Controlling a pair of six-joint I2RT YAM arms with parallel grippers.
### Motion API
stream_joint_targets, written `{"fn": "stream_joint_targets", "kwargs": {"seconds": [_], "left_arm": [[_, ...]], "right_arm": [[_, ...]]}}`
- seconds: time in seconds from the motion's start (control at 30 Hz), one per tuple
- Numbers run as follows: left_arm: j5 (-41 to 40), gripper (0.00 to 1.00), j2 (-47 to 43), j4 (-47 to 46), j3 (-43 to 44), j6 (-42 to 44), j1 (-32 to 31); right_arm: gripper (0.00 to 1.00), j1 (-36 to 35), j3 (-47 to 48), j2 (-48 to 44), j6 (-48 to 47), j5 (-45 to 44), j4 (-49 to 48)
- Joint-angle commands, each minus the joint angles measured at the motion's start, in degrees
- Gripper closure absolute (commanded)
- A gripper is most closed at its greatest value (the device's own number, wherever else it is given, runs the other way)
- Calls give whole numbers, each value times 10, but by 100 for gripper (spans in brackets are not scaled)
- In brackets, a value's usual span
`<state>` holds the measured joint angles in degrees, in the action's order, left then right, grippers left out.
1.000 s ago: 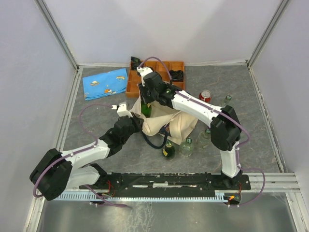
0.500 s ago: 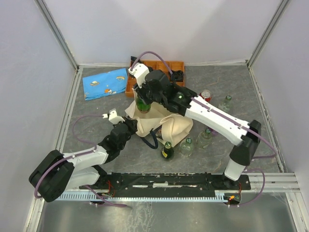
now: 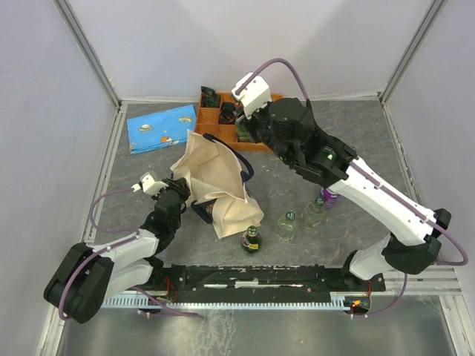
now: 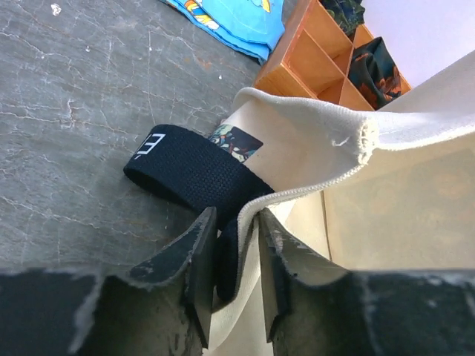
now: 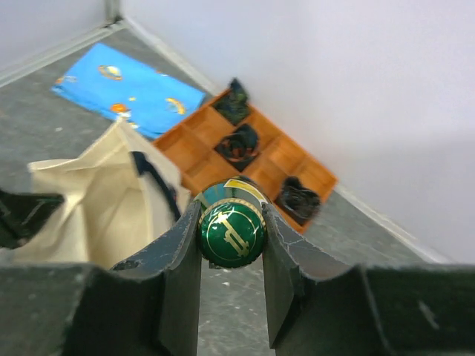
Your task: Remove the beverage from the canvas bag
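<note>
The cream canvas bag lies slumped on the grey table with its mouth open and a navy strap hanging out. My left gripper is opening around the bag's rim and strap at its left side; the wrist view shows cloth between the jaws. My right gripper is shut on the neck of a green bottle with a green-and-gold cap. It holds the bottle nearly on its side in the air, clear of the bag, near the orange tray. In the top view my right gripper hides most of the bottle.
An orange compartment tray with dark items sits at the back, with a blue patterned pouch to its left. A green bottle, two clear glass bottles and a purple can stand near the front right.
My right gripper has lifted the green bottle out of the bag and carried it up and back toward the tray. The bag has slumped left, and my left gripper has drawn back with its rim.
</note>
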<state>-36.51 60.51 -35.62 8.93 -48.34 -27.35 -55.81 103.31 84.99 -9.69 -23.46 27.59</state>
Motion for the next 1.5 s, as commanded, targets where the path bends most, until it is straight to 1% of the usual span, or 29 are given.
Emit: {"fn": "stream_joint_targets", "kwargs": {"seconds": [0.0,0.07,0.1,0.13,0.23,0.27,0.3,0.57,0.73,0.8,0.93,1.1,1.3,1.47], "left_arm": [[-5,62,14,-49,6,-27,5],[-8,49,9,-54,8,-24,6],[-9,37,3,-53,9,-17,6],[-8,30,-7,-50,11,-9,6],[-3,12,-40,-26,21,9,5],[0,3,-53,-19,23,14,6],[1,0,-67,-11,25,18,6],[19,1,-199,85,58,53,6],[33,1,-260,133,80,75,6],[56,1,-278,153,87,78,6],[85,1,-308,182,96,82,5],[106,1,-340,219,103,89,6],[88,1,-373,259,113,116,6],[73,1,-375,282,124,148,5]], "right_arm": [[100,27,-2,-47,-42,-103,-116],[100,46,-9,-51,-26,-109,-102],[100,55,-13,-54,-17,-110,-94],[100,61,-19,-56,-8,-111,-87],[100,80,-47,-62,27,-108,-67],[100,85,-61,-65,38,-105,-64],[100,91,-76,-70,49,-100,-61],[100,152,-187,-107,146,-28,-41],[100,174,-248,-117,181,6,-51],[100,183,-271,-118,193,21,-60],[100,197,-317,-120,208,47,-87],[100,206,-352,-112,225,75,-117],[100,210,-376,-96,239,85,-134],[100,212,-408,-91,240,90,-161]]}}
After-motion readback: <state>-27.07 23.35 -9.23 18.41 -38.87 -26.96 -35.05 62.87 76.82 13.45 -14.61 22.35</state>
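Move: The right hand holds the green bottle by its neck, high over the far side of the canvas bag; the bag's middle is about 3 cm ahead, 10 cm left and 33 cm below. The free table spot for the bottle lies some 3 cm ahead, 12 cm right and 41 cm below. From this hand, the near clear bottle is 13 cm back and 11 cm right, the purple can 4 cm back and 25 cm right. The left fingers are at the bag's rim, its middle about 2 cm ahead, 13 cm right. Swing the right gripper to the right, about 12 cm, slightly forward at first, then sink some 24 cm towards the open table right of the bag, keeping the bottle's neck pinched while turning clockwise and tipping the fingers down. Meanwhile open the left gripper wide off the bag's rim, raise it about 14 cm, easing back and tilting the fingers up. ##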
